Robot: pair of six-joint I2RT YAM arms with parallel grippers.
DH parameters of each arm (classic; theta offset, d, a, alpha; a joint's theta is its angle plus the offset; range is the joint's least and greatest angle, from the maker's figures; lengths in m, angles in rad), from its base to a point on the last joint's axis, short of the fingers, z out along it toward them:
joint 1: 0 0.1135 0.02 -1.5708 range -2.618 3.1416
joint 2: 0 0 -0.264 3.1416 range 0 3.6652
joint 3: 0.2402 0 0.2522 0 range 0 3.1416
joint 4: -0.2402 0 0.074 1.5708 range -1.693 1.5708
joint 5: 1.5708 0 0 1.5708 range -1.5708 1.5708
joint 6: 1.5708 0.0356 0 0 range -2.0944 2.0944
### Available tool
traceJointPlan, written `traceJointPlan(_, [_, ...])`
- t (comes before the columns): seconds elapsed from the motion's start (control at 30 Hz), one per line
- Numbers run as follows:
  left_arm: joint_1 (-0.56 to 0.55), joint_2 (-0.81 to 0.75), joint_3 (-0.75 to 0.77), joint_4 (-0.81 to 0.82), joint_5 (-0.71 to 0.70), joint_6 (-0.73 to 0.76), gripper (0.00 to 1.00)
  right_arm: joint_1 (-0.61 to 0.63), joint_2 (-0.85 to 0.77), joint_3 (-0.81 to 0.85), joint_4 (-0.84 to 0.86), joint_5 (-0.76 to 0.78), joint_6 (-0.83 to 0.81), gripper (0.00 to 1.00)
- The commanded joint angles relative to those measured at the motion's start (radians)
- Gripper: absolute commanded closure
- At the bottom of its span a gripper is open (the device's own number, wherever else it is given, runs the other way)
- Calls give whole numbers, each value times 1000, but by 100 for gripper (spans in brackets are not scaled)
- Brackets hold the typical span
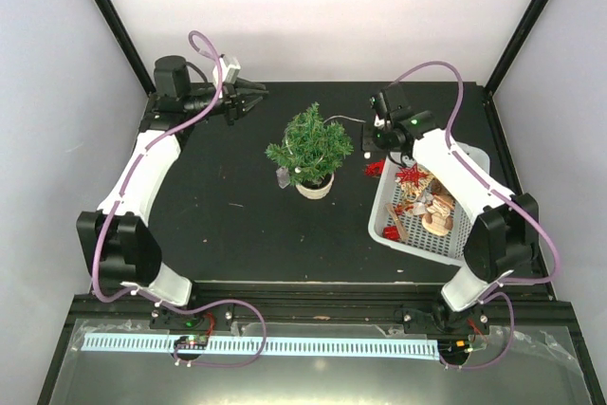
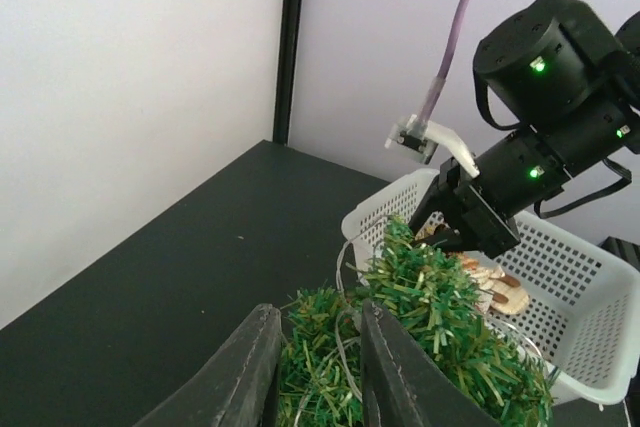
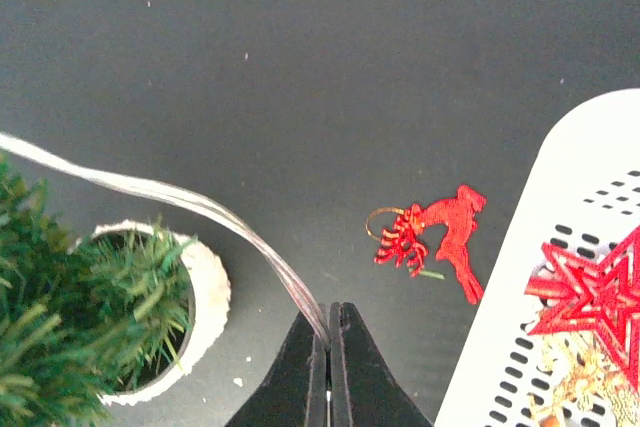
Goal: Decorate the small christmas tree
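The small christmas tree (image 1: 310, 145) stands in its white pot (image 1: 315, 187) mid-table. A thin silvery wire strand (image 3: 200, 202) runs from the tree to my right gripper (image 3: 328, 332), which is shut on the strand's end just right of the pot (image 3: 205, 287). In the top view my right gripper (image 1: 372, 146) sits between the tree and the basket. My left gripper (image 1: 244, 100) is open and empty, back left of the tree. In the left wrist view, the gripper (image 2: 315, 357) frames the tree (image 2: 440, 317), with wire loops lying on its branches.
A red reindeer ornament (image 3: 440, 237) lies on the table beside the white basket (image 1: 474, 160), and shows in the top view too (image 1: 375, 169). The basket holds a red star (image 3: 590, 297) and several wooden ornaments (image 1: 436, 211). A small clear piece (image 1: 282, 177) hangs left of the pot.
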Motion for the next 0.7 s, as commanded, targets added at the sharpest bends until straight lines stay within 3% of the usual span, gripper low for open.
traceJointPlan(0.0, [7, -56, -22, -45, -4, 50, 75, 32, -54, -34, -14, -22, -22, 99])
traceJointPlan(0.67, [9, -162, -110, -156, -143, 130, 73, 221, -182, -97, -97, -7, -11, 99])
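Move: The string of lights, its end pinched in the right hand, runs from the top of the small christmas tree, which stands about 11 cm to this hand's left, 2 cm ahead, its middle some 7 cm below. A red reindeer lies roughly 5 cm ahead and 4 cm to the right, 19 cm down; the white basket's middle is level with the hand, about 17 cm right, 15 cm down. For the empty left hand the tree is some 12 cm right, 2 cm ahead and 22 cm down. The string of lights, still pinched in the shut right fingers, is carried around the tree's right flank to its near side: about 8 cm back and 4.5 cm left, dipping slightly before rising again, while the wrist turns some 10 degrees counter-clockwise. The empty left hand eases back and down about 2 cm each, its fingers unchanged. ##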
